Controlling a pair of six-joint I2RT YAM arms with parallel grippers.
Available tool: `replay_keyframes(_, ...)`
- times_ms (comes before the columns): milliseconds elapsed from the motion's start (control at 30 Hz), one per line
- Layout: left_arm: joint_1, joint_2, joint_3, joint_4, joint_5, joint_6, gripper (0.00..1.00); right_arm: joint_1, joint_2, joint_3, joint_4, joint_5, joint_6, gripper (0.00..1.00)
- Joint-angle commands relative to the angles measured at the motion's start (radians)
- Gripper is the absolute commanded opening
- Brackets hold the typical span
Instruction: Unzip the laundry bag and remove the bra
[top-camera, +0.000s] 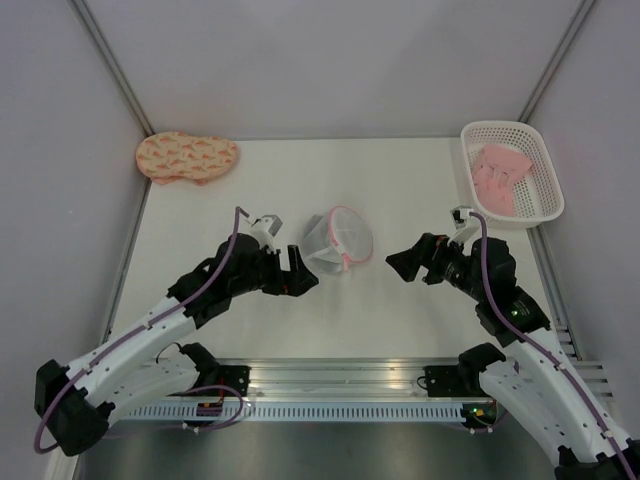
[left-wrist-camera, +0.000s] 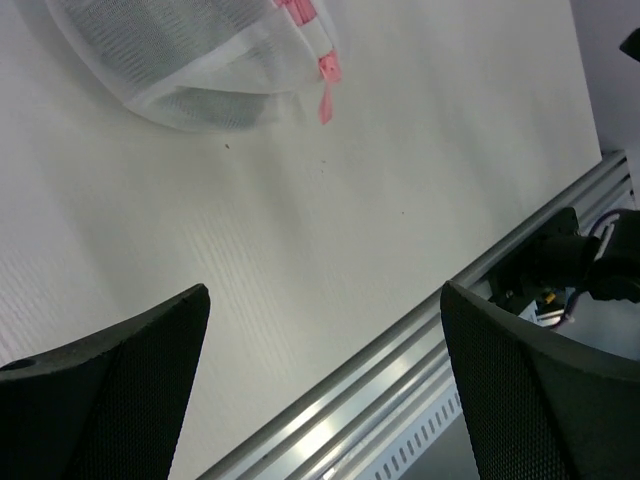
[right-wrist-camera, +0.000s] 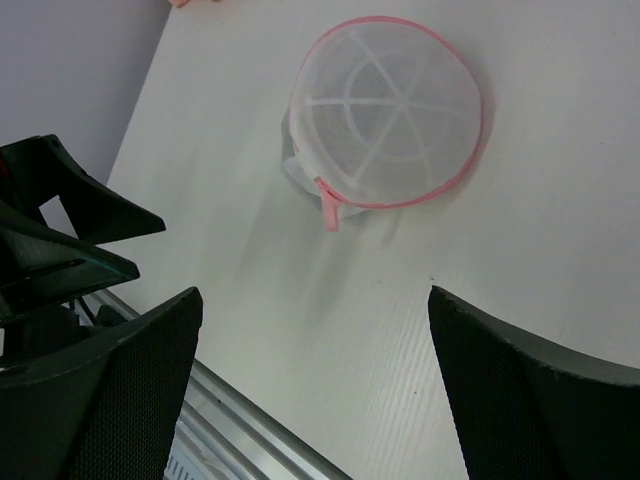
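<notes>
The laundry bag, a small round white mesh pouch with a pink zipper rim, lies mid-table between both arms. It also shows in the right wrist view and, partly cut off, in the left wrist view. Its pink zipper pull hangs at the near edge. My left gripper hovers open just left of the bag, with nothing between its fingers. My right gripper is open too, a short way to the bag's right. The bra is hidden; only white mesh, ribs and grey shading show.
A peach patterned padded piece lies at the back left corner. A white lattice basket at the back right holds a pink garment. An aluminium rail runs along the near edge. Grey walls close in the sides and back.
</notes>
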Motion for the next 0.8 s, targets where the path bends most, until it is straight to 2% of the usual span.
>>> replay_keyframes(0,-0.003,0.096,0.048,0.202,-0.045,-0.039,1.00,0.001,0.036,-0.006,-0.060,0.070,-0.051,0.98)
replay_keyframes(133,-0.003,0.251,0.098,0.320,-0.088,-0.082,1.00,0.002,0.042,-0.005,-0.112,0.113,-0.091,0.98)
replay_keyframes(267,-0.003,0.336,0.135,0.434,-0.144,-0.094,1.00,0.002,0.018,-0.006,-0.135,0.107,-0.111,0.98)
replay_keyframes(400,-0.003,0.440,0.212,0.463,-0.160,-0.096,1.00,0.002,0.005,-0.011,-0.152,0.097,-0.117,0.98)
replay_keyframes(533,-0.003,0.548,0.298,0.393,-0.197,-0.094,1.00,0.002,0.007,-0.011,-0.154,0.086,-0.115,0.98)
replay_keyframes(767,-0.003,0.735,0.479,0.117,-0.276,-0.126,0.99,0.004,0.002,-0.003,-0.161,0.089,-0.118,0.98)
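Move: The laundry bag lies about 16 cm ahead of the left hand, 6 cm to its right and some 14 cm below. The bag's pink zip tab, on its near edge, is about 9 cm ahead of the left hand, 9 cm to its right and a little lower than the bag's middle. From the right hand the bag is roughly 15 cm ahead, 13 cm to the left and 19 cm below. The left hand, fingers wide open, swings some 14 cm forward and 8 cm to its right towards the laundry bag, dipping and rising by a couple of centimetres but staying nearly level, and turns about 15 degrees counter-clockwise to end above the bag without gripping it. The right hand, also open and empty, sinks about 4 cm and eases 2 cm to the right, rolling its left side down by about 10 degrees, then hovers off to the bag's right. ##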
